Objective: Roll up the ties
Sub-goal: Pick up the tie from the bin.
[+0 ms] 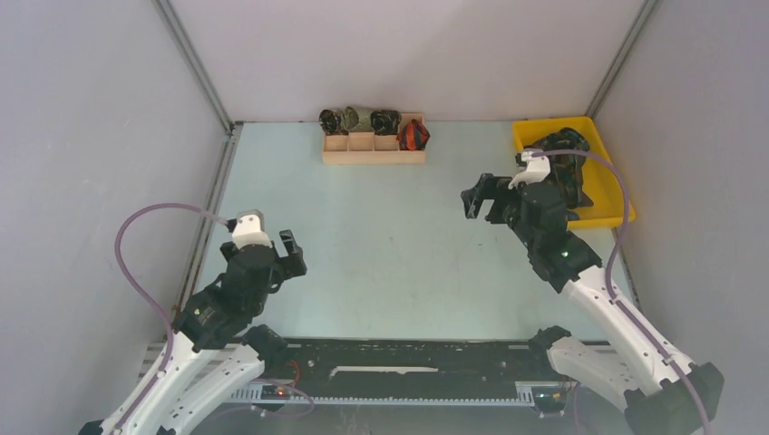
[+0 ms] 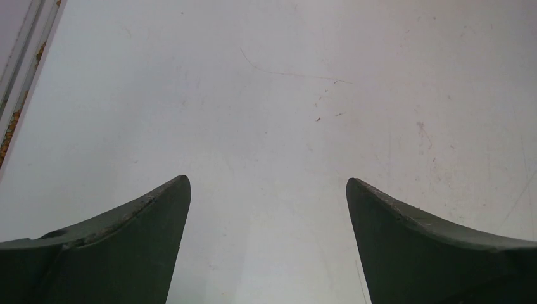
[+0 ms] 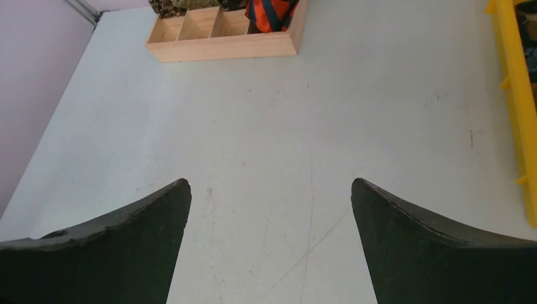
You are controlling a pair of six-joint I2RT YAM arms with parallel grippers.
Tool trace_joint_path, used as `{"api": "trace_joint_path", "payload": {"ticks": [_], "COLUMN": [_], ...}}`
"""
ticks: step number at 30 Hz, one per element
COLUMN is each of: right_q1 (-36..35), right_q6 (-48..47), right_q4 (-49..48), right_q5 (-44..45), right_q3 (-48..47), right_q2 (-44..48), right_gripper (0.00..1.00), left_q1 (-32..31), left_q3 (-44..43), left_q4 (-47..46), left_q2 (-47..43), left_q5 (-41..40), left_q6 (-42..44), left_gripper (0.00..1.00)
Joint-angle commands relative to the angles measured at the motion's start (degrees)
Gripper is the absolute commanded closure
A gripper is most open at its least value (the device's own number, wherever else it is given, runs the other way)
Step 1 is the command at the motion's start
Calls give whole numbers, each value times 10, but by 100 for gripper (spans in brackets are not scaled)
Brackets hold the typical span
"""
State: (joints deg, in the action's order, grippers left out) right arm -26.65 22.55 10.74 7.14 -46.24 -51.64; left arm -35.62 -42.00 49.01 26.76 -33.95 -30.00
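Observation:
Several rolled ties sit in a wooden divider box (image 1: 372, 156) at the back of the table: a brownish roll (image 1: 333, 120), a green roll (image 1: 360, 118), a dark roll (image 1: 385, 120) and a red-orange and black roll (image 1: 413, 135). The right wrist view shows the box (image 3: 221, 45) and the red-orange roll (image 3: 272, 12) at its top edge. A dark bundle of ties (image 1: 569, 141) lies in the yellow tray (image 1: 603, 217), partly hidden by my right arm. My left gripper (image 1: 294, 254) (image 2: 267, 180) hangs open over bare table. My right gripper (image 1: 481, 198) (image 3: 269, 183) is open and holds nothing, left of the tray.
The yellow tray's rim (image 3: 514, 95) runs along the right of the right wrist view. Grey walls close in the table on the left, back and right. A black rail (image 1: 408, 349) lies at the near edge between the arm bases.

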Motion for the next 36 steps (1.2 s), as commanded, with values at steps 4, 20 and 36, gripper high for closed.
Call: {"api": "trace_joint_path", "payload": {"ticks": [4,20,36], "right_q1": [12,233,404], "right_q6": [17,16,4], "right_q4": [-25,38,105], "right_q5": [9,-11,24], "right_q3": [-66,-252,-438], "right_q2": [-38,-311,-561], "right_gripper": [0,1,5], "left_q1": [-3,-3,-4], "left_q3": [5,6,7], "left_q4": [-6,-6,-6], "left_q2": [-2,-7,-13], "left_q5": [-10,-10,-12], "left_q6": [-4,-5,-4], "left_gripper": [0,0,0]}}
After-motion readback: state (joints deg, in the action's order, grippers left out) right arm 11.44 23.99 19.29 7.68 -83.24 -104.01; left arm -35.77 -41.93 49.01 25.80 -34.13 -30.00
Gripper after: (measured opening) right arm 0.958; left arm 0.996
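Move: The tie pile in the yellow bin lies about 22 cm ahead of the right hand, 25 cm to its right and some 22 cm below it; the bin's middle is level with the pile and 3 cm farther right. The wooden box stands about 33 cm ahead and 33 cm left of the right hand, with the orange tie in its right end, 33 cm ahead and 21 cm left. From the left hand the pile is roughly 33 cm ahead and 77 cm to the right. The right hand starts forward with a slight rise, then sweeps right and down in an arc to the yellow bin, ending some 25 cm farther right, 19 cm farther out and 10 cm lower, above the heaped ties. On the way the wrist swings clockwise by roughly 40 degrees and tips some 25 degrees further nose-down, so the wide-open fingers come to face the pile without touching it yet. ##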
